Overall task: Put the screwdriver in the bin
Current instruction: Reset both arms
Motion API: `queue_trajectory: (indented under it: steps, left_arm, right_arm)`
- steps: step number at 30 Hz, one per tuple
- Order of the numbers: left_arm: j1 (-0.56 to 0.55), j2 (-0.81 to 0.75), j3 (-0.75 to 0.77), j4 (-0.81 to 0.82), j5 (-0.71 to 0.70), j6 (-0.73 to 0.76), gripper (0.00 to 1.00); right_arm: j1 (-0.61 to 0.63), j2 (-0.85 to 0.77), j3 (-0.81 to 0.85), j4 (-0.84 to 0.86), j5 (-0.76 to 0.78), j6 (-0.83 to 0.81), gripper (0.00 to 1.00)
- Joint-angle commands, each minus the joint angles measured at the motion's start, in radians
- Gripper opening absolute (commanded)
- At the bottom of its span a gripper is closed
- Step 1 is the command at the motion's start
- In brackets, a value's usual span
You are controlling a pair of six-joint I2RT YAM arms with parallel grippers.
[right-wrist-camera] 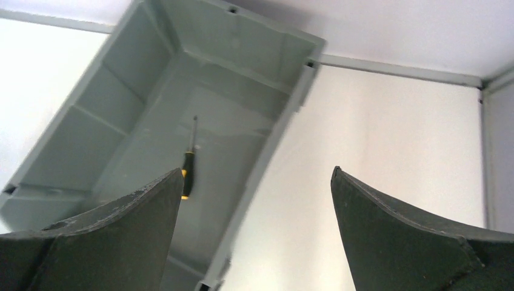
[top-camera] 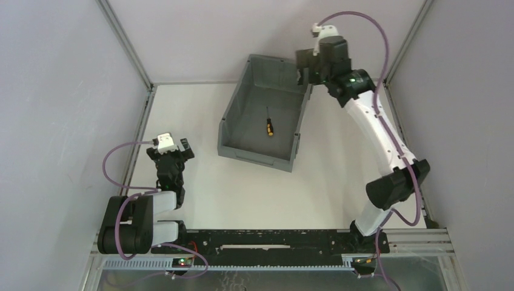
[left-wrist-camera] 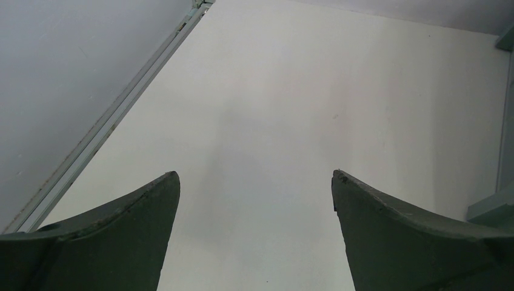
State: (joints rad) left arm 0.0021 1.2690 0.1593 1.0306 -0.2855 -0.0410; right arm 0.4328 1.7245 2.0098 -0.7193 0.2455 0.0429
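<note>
The grey ribbed bin (top-camera: 285, 159) stands at the back middle of the table, its lower lip toward me. The small screwdriver (top-camera: 268, 124) with a black-and-orange handle lies flat on the bin floor; it also shows in the right wrist view (right-wrist-camera: 188, 167) inside the bin (right-wrist-camera: 79, 133). My right gripper (top-camera: 301, 71) is open and empty, raised above the bin's far right corner. In its own view the gripper (right-wrist-camera: 257, 176) hangs over the bin's right wall. My left gripper (top-camera: 173, 151) is open and empty at the near left, low over bare table (left-wrist-camera: 255, 176).
Grey enclosure walls with metal frame rails (top-camera: 127, 42) close in the white table on the left, back and right. A black rail (top-camera: 267, 239) with the arm bases runs along the near edge. A bin edge (left-wrist-camera: 494, 206) shows at the right of the left wrist view.
</note>
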Motion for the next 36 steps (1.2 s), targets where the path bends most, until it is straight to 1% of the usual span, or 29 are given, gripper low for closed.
queue_trajectory:
  steps: [1,6,11,16,23,27,36]
  left_arm:
    - [-0.005,-0.008,0.032,0.031,-0.012,0.024,1.00]
    - [-0.005,-0.008,0.032,0.031,-0.012,0.024,1.00]
    - [-0.005,-0.009,0.033,0.031,-0.012,0.024,1.00]
    - [-0.005,-0.008,0.032,0.031,-0.012,0.024,1.00]
    - [-0.005,-0.008,0.033,0.031,-0.012,0.024,1.00]
    - [-0.005,-0.009,0.033,0.031,-0.012,0.024,1.00]
    - [-0.005,-0.009,0.033,0.031,-0.012,0.024,1.00]
  right_arm:
    - [-0.111,-0.131,-0.094,0.068,-0.100,-0.014,1.00]
    - [-0.252,-0.232,-0.224,0.131,-0.201,-0.007,1.00]
    - [-0.328,-0.296,-0.331,0.191,-0.256,-0.010,1.00]
    - [-0.337,-0.343,-0.437,0.269,-0.257,-0.035,1.00]
    - [-0.338,-0.379,-0.540,0.369,-0.256,-0.028,1.00]
    - [-0.339,-0.383,-0.553,0.369,-0.256,-0.031,1.00]
    - [-0.341,-0.355,-0.519,0.325,-0.256,-0.038,1.00]
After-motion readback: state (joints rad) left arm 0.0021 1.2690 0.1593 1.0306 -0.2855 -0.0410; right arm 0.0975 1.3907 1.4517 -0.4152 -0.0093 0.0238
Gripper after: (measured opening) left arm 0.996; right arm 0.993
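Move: The screwdriver lies in the bin, about 3 cm ahead of the empty right hand, some 11 cm to its left and roughly 33 cm below. The bin's middle is about 12 cm left, 3 cm ahead and 30 cm down; its far right rim corner stands some 17 cm ahead, 8 cm right and 25 cm down. From the left hand, the screwdriver is about 13 cm ahead, 42 cm right and 9 cm below. Away from the screwdriver and high above the bin, the right hand sweeps quickly some 12 cm to the right, past the bin's right wall, easing back slightly; then it sinks about 4 cm over the bare table and stops. Its fingers stay wide open and touch nothing, while the wrist rolls only about 5 degrees. ##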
